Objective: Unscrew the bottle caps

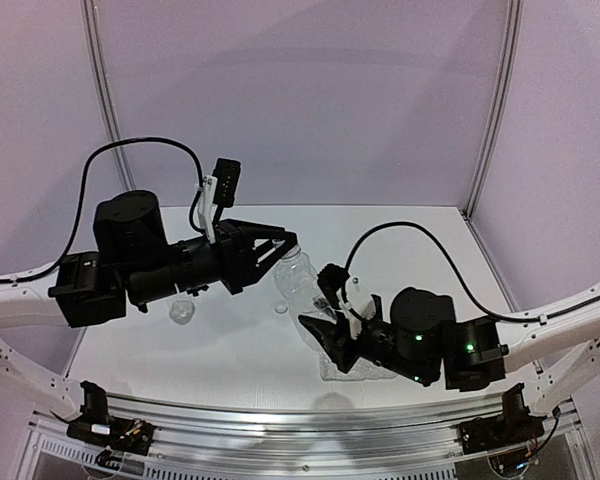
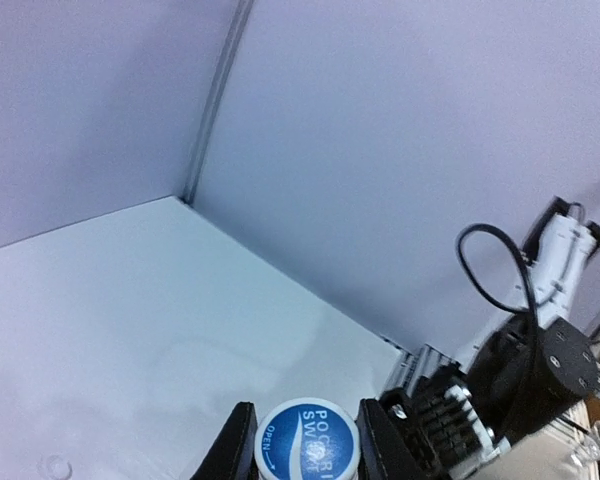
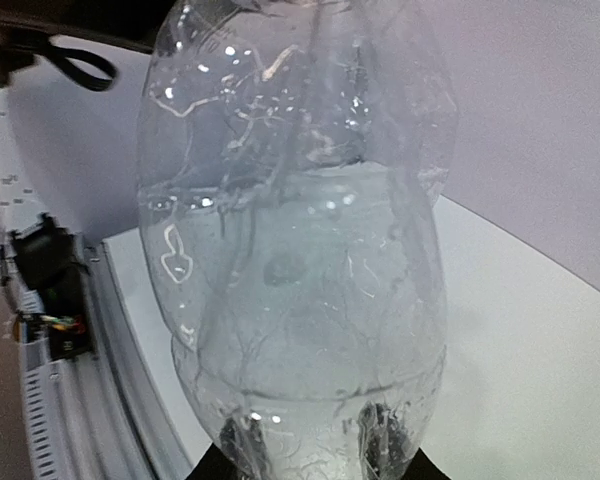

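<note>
A clear crinkled bottle (image 1: 294, 281) is held in the air between both arms, tilted. My left gripper (image 1: 283, 243) is shut on its cap. In the left wrist view the cap (image 2: 309, 452) is white with a blue printed top and sits squeezed between my two fingers (image 2: 238, 446). My right gripper (image 1: 320, 322) is shut on the bottle's lower end. In the right wrist view the bottle (image 3: 300, 250) fills the frame, and my fingertips (image 3: 242, 447) show dark through its base.
A second clear bottle (image 1: 338, 369) lies on the white table (image 1: 230, 350) under my right arm. A third small clear bottle (image 1: 183, 312) sits by my left arm. A loose small cap (image 1: 280, 307) lies mid-table, and one shows in the left wrist view (image 2: 53, 466). Grey walls enclose the table.
</note>
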You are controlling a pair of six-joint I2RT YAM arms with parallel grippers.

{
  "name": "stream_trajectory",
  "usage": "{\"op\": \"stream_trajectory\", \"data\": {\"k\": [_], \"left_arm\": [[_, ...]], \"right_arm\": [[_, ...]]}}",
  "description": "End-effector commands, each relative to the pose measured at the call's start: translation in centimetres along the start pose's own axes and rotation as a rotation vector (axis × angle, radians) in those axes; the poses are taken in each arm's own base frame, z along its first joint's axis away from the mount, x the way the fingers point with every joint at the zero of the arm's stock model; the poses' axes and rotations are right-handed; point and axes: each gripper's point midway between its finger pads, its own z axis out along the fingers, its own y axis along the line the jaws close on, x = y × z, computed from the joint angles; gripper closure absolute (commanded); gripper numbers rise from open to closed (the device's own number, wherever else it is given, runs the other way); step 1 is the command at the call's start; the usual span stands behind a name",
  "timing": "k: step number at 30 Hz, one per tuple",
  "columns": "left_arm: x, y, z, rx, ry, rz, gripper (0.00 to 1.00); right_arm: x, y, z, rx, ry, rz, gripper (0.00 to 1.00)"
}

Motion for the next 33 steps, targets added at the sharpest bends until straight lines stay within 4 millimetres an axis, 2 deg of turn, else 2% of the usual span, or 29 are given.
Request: {"op": "stream_trajectory", "data": {"k": [1,4,7,11,14,16,19,26,28,30,33], "left_arm": [[3.0,4.7,1.2,-0.283,0.072,-0.107,0.82],[3.6,5.3,1.5,-0.318,0.085,-0.121,0.80],[3.6,5.2,1.4,-0.313,0.085,-0.122,0.73],[3.0,4.2,1.0,-0.248,0.072,-0.093,0.48],[2.6,2.0,0.3,-0.114,0.081,-0.021,0.28],[1.6,0.8,-0.8,-0.047,0.067,0.037,0.19],[0.8,0.1,-2.8,0.007,0.041,0.106,0.11],[0.0,-4.3,-7.3,0.312,0.022,0.185,0.12],[-0.4,-5.4,-8.0,0.378,-0.009,0.200,0.13],[-0.3,-6.1,-8.2,0.423,-0.014,0.210,0.13],[0.1,-6.7,-7.7,0.455,-0.001,0.222,0.13]], "right_arm": [[1.5,-3.8,1.4,0.278,0.068,-0.060,0.66],[1.6,-3.8,1.3,0.276,0.061,-0.057,0.65],[1.4,-3.7,1.1,0.257,0.050,-0.049,0.64],[1.3,-3.2,0.9,0.222,0.050,-0.047,0.64],[1.3,-2.5,0.8,0.170,0.051,-0.045,0.64],[1.1,-1.7,0.6,0.118,0.045,-0.040,0.64],[0.4,-0.1,-0.4,-0.006,0.018,-0.027,0.64],[-0.9,5.0,-4.3,-0.391,-0.058,-0.011,0.63],[-1.1,5.8,-5.1,-0.455,-0.066,-0.008,0.63],[-1.2,5.9,-5.3,-0.463,-0.069,-0.005,0.63],[-1.1,6.9,-5.7,-0.525,-0.060,-0.005,0.63]]}}
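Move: The bottle's white cap already sits between the left fingertips. From the right hand, which grips the bottle's lower body, that cap is about 3 cm ahead, 5 cm left and 12 cm up. A loose cap lies on the table roughly 18 cm ahead and 2 cm left of the left hand, 38 cm below; the uncapped bottle stands some 16 cm ahead, 24 cm left and 30 cm below that hand. Another bottle lies about 7 cm ahead, 10 cm right and 24 cm below the right hand. The pinched cap and its bottle are first swung on forward and down together, 3 to 4 cm, the left hand turning slightly counter-clockwise and the right clockwise. Then the left fingers open wide, let go of the cap and withdraw back, up and left; the right hand keeps its grip and draws the bottle back about 9 cm and up 5, both hands turning back some 30 degrees. ##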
